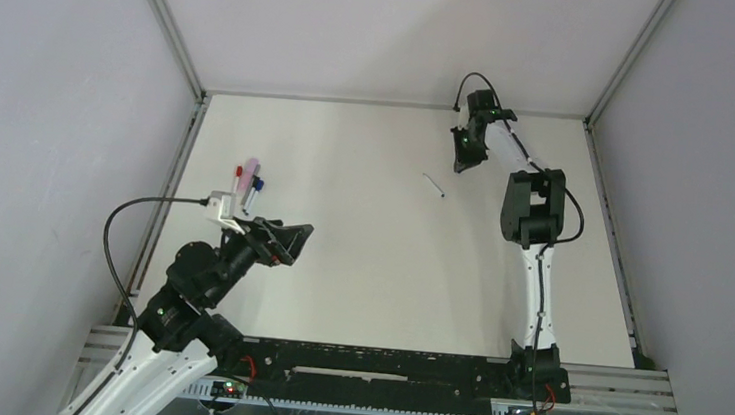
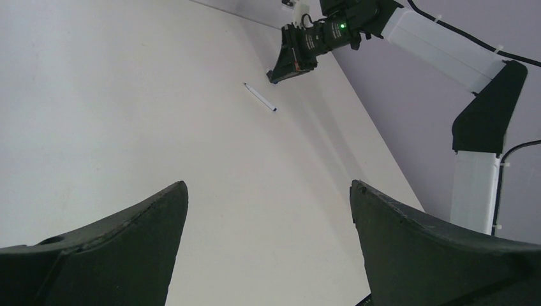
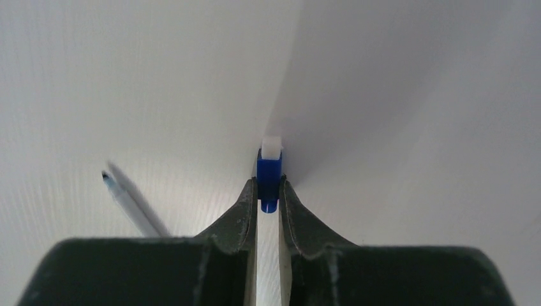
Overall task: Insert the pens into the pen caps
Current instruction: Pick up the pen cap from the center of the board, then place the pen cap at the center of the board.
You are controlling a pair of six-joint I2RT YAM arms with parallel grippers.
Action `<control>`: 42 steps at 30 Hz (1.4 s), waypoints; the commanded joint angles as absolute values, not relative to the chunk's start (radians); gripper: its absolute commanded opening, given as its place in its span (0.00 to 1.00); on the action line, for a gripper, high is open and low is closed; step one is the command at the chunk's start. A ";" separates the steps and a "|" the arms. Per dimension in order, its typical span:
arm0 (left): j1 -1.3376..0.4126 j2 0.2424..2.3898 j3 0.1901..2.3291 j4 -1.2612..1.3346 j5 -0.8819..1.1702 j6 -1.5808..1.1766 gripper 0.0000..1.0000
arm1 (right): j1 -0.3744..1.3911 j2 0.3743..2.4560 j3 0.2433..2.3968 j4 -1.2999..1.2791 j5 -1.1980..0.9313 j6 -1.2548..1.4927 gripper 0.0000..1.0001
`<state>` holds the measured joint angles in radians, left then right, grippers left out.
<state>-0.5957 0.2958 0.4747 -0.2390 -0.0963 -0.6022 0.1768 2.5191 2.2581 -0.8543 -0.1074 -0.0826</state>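
Note:
My right gripper (image 3: 268, 182) is shut on a short blue pen cap (image 3: 268, 171) with a white piece at its far end, pinched at the fingertips just above the table. In the top view that gripper (image 1: 463, 161) is a little right of the table's middle, toward the back. A thin white pen (image 1: 433, 184) with a blue tip lies loose to its left, also in the right wrist view (image 3: 131, 201) and the left wrist view (image 2: 259, 97). A pink marker (image 1: 245, 176) lies with red and blue pieces (image 1: 257, 184) at the far left. My left gripper (image 1: 296, 236) hangs open nearby, holding nothing (image 2: 268, 191).
The white table (image 1: 358, 267) is fenced by a metal frame (image 1: 171, 165) and grey walls on three sides. A black cable (image 1: 130, 237) loops beside the left arm. The right arm's elbow (image 1: 532, 207) stands over the right side.

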 commanded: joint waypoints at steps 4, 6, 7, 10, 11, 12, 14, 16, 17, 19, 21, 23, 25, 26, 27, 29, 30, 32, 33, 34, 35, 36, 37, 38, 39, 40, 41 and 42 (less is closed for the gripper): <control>-0.600 0.270 0.424 -0.195 -0.041 -0.644 1.00 | 0.184 2.232 1.908 -0.750 -0.221 -0.188 0.06; -0.600 0.256 0.396 -0.155 -0.026 -0.660 1.00 | 0.187 2.139 1.795 -0.715 -0.283 -0.223 0.05; -0.599 0.250 0.377 -0.141 -0.016 -0.669 1.00 | 0.188 2.094 1.745 -0.709 -0.330 -0.247 0.06; -0.600 0.217 0.326 -0.075 -0.008 -0.698 1.00 | 0.202 1.977 1.605 -0.728 -0.508 -0.346 0.06; -0.600 0.208 0.313 -0.061 -0.008 -0.707 1.00 | 0.215 1.943 1.555 -0.734 -0.560 -0.386 0.06; -0.599 0.200 0.300 -0.048 -0.008 -0.717 1.00 | 0.234 1.906 1.505 -0.735 -0.589 -0.431 0.07; -0.600 0.184 0.276 -0.025 0.019 -0.739 1.00 | 0.292 1.847 1.390 -0.716 -0.570 -0.490 0.08; -0.600 0.172 0.256 -0.006 0.027 -0.753 1.00 | 0.362 1.824 1.332 -0.705 -0.497 -0.517 0.10; -0.599 0.167 0.248 -0.005 0.031 -0.764 1.00 | 0.393 1.830 1.320 -0.703 -0.461 -0.502 0.10; -0.600 0.158 0.236 -0.005 0.035 -0.772 1.00 | 0.438 1.856 1.318 -0.710 -0.433 -0.457 0.10; -0.600 0.140 0.227 -0.004 0.038 -0.779 1.00 | 0.483 1.874 1.319 -0.710 -0.406 -0.433 0.12; -0.600 0.118 0.217 -0.004 0.035 -0.786 1.00 | 0.520 1.879 1.319 -0.701 -0.363 -0.415 0.13; -0.600 0.097 0.208 -0.005 0.030 -0.792 1.00 | 0.553 1.878 1.319 -0.687 -0.321 -0.396 0.13; -0.600 0.088 0.203 -0.007 0.026 -0.795 1.00 | 0.566 1.878 1.318 -0.683 -0.303 -0.388 0.14; -0.600 0.082 0.198 -0.005 0.024 -0.798 1.00 | 0.580 1.881 1.319 -0.679 -0.286 -0.381 0.15; -0.600 0.078 0.192 -0.005 0.022 -0.803 1.00 | 0.603 1.896 1.318 -0.679 -0.252 -0.370 0.18; -0.600 0.078 0.189 -0.005 0.021 -0.805 1.00 | 0.611 1.910 1.319 -0.680 -0.238 -0.368 0.19; -0.600 0.081 0.186 -0.004 0.024 -0.808 1.00 | 0.620 1.928 1.319 -0.679 -0.222 -0.367 0.21; -0.600 0.084 0.186 -0.004 0.025 -0.808 1.00 | 0.621 1.935 1.318 -0.678 -0.219 -0.368 0.22; -0.600 0.085 0.185 -0.004 0.027 -0.811 1.00 | 0.621 1.939 1.319 -0.679 -0.216 -0.367 0.23; -0.600 0.088 0.185 -0.005 0.027 -0.811 1.00 | 0.621 1.941 1.319 -0.679 -0.213 -0.366 0.24; -0.600 0.089 0.184 0.010 0.029 -0.811 1.00 | 0.622 1.941 1.319 -0.681 -0.209 -0.366 0.27; -0.600 0.089 0.184 0.023 0.029 -0.813 1.00 | 0.621 1.938 1.318 -0.681 -0.209 -0.367 0.30; -0.600 0.090 0.183 0.024 0.031 -0.813 1.00 | 0.621 1.933 1.319 -0.682 -0.209 -0.369 0.34; -0.600 0.089 0.182 0.027 0.031 -0.814 1.00 | 0.621 1.925 1.319 -0.684 -0.212 -0.372 0.36; -0.600 0.089 0.181 0.026 0.032 -0.814 1.00 | 0.620 1.917 1.318 -0.688 -0.217 -0.377 0.39; -0.600 0.089 0.182 0.027 0.032 -0.815 1.00 | 0.619 1.906 1.320 -0.691 -0.226 -0.382 0.42; -0.600 0.089 0.181 0.029 0.034 -0.815 1.00 | 0.614 1.894 1.322 -0.698 -0.236 -0.387 0.44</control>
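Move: The right hand, low over the far part of the board, already pinches the blue pen cap. The open spot near the board's centre where the cap goes lies about 26 cm back and 12 cm to its left, 1 cm or so lower. The white pen lies roughly 6 cm back and 5 cm left of this hand, also about 1 cm lower. From the empty left hand that spot is some 9 cm ahead, 23 cm right and 23 cm below. Back towards its base, then curving left, the right hand swiftly carries the pinched cap about 26 cm back and 12 cm left, passing right of the white pen in a low arc and turning some 45 degrees counter-clockwise. It sinks near the board's centre, stops and opens its fingers partway around the cap. The open left hand drops back and right a few centimetres, its left side rolling down. ##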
